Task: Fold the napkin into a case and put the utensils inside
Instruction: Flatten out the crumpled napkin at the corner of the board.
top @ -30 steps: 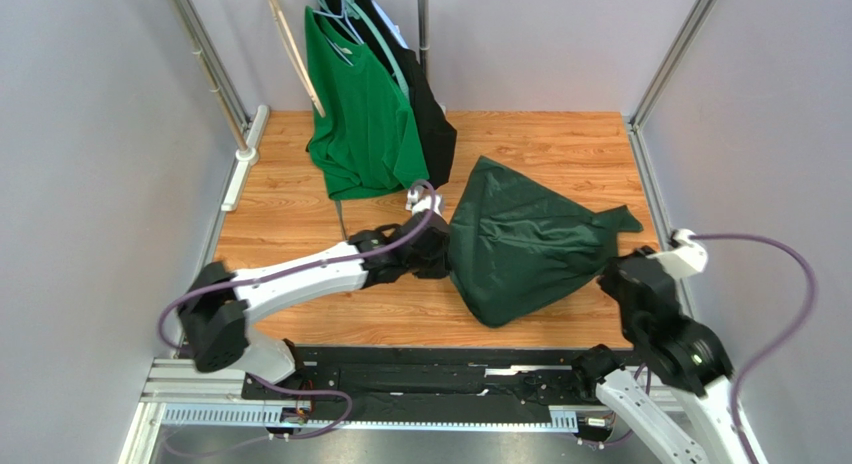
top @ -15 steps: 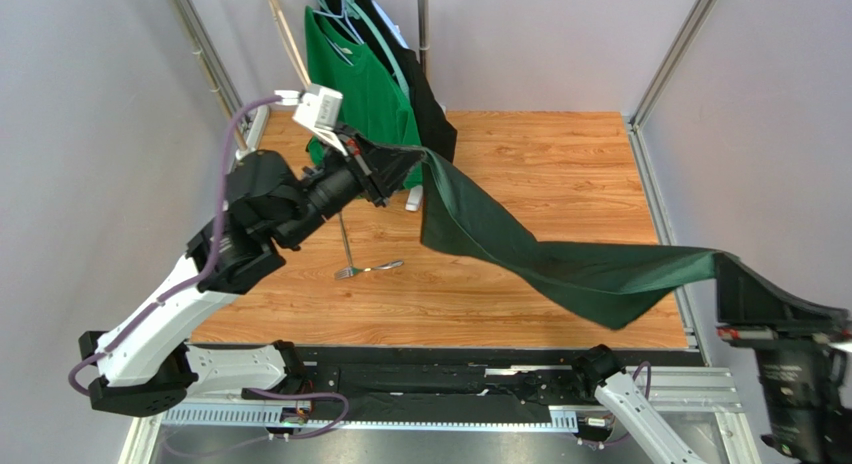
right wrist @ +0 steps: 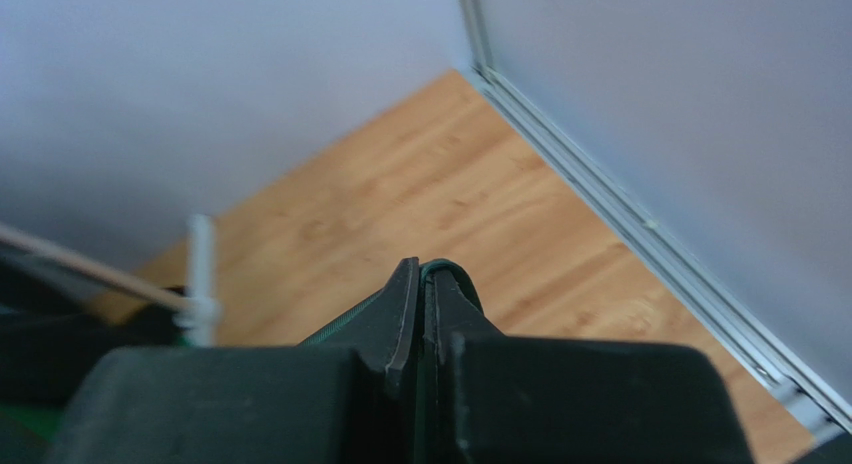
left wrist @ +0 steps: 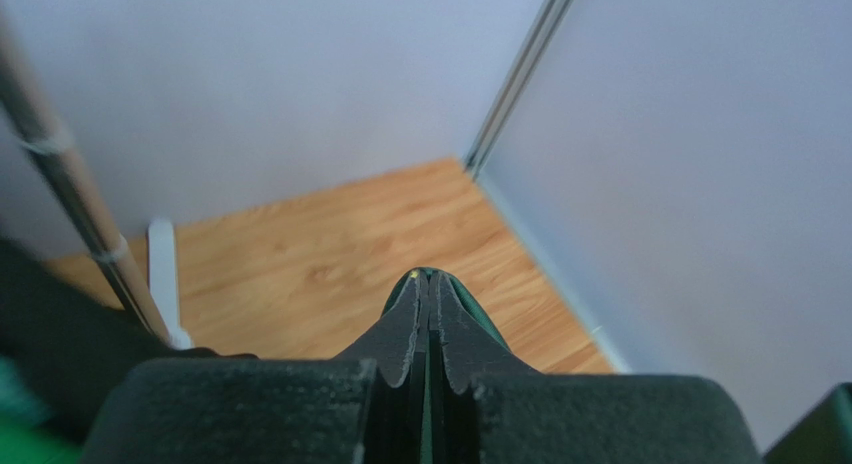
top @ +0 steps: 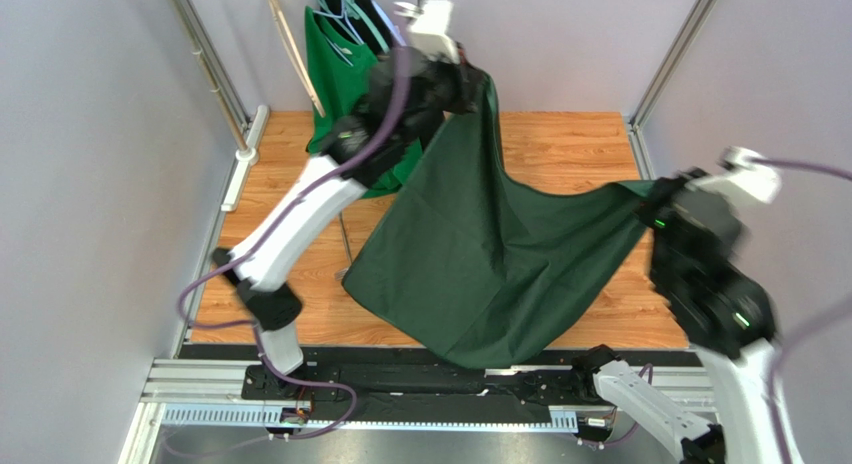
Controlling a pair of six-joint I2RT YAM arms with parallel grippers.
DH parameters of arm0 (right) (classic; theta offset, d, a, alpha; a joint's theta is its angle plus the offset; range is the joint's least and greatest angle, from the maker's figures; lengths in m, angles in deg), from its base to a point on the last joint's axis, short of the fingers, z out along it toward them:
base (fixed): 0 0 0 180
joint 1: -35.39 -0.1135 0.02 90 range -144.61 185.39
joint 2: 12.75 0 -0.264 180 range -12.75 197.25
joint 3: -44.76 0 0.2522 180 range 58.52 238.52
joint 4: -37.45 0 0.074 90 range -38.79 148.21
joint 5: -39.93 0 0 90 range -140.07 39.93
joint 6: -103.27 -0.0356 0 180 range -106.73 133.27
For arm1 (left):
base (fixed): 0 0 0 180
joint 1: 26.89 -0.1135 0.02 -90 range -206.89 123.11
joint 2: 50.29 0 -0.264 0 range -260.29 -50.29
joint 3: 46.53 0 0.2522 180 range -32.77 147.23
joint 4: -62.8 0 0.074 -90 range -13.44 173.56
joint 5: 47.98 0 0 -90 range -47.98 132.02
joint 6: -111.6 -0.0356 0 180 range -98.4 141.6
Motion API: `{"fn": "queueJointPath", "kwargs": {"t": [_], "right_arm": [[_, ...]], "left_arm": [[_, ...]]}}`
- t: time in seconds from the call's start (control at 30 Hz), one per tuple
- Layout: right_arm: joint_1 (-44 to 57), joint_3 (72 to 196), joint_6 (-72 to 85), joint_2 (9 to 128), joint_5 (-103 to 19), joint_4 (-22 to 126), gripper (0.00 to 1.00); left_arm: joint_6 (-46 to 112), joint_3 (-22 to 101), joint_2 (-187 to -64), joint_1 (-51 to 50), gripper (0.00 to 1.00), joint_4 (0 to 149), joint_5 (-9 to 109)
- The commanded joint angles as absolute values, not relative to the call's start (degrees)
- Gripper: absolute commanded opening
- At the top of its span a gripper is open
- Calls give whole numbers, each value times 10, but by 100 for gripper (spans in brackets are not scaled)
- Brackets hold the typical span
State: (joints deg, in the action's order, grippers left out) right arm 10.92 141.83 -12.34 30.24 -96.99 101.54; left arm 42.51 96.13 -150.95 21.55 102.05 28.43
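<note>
The napkin, a large dark green cloth, hangs spread out above the table. My left gripper is high at the back and shut on the cloth's top corner. In the left wrist view a green fold shows between the closed fingertips of the left gripper. My right gripper is at the right, shut on another corner. The right wrist view shows a green edge wrapped over the pinched tips of the right gripper. The fork is almost entirely hidden under the cloth. A small silvery end peeks out at the cloth's left edge.
A brighter green T-shirt hangs on a rack at the back left, partly behind my left arm. A utensil's thin handle lies by the cloth's left edge. Wooden tabletop shows at the back right. Walls and metal posts enclose both sides.
The napkin went from bunched on the table to lifted and spread. My left gripper swung up to the back centre with its corner; my right rose and moved toward the back holding its corner. The fork got covered.
</note>
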Motion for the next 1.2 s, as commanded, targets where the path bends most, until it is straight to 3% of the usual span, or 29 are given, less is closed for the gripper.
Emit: {"fn": "queueJointPath", "kwargs": {"t": [0.0,0.13,0.43,0.73,0.93,1.0,1.03,1.1,1.13,1.17], "right_arm": [[182,1302,-144,377,-1041,971,0],[330,1193,-166,438,-946,895,0],[449,1131,-112,641,-811,648,0],[532,1254,-111,864,-668,582,0],[535,1370,-84,975,-648,581,0],[535,1427,-75,1010,-645,598,19],[535,1455,-75,1019,-650,648,40],[535,1499,-93,1032,-687,704,66],[535,1505,-101,1029,-698,743,78],[535,1514,-106,1023,-708,771,79]], "left_arm": [[398,979,-1651,190,0,1042,282],[358,928,-1736,187,0,913,252],[329,994,-1927,171,0,719,208],[383,1089,-2037,125,0,659,203],[432,1130,-2091,106,0,605,222],[451,1153,-2108,99,2,602,224],[455,1165,-2111,99,21,618,218],[453,1166,-2102,98,46,636,214],[448,1166,-2096,98,88,664,221],[431,1166,-2077,98,99,678,233]]}}
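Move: Both hands hold the napkin high by two corners. The left one's corner goes to a spot about 28 cm ahead, 5 right and 42 below; the rack's white foot lies 24 ahead and 9 left, 46 below, the black shirt 22 ahead and 10 left, the green shirt 17 ahead and 22 left. The right one's spot is 29 ahead, 16 right and 37 below; the board's far right corner lies some 20 beyond it. Down and forward in a fast swing, both hands carry their pinched napkin corners some 35 cm lower, the right hand also veering right and tipping its fingers down. Staying low, they then run on forward, drawing the cloth out over the board towards its far side, the left wrist turning about 20 degrees counter-clockwise overall. At the end both sets of fingers open and let go. ##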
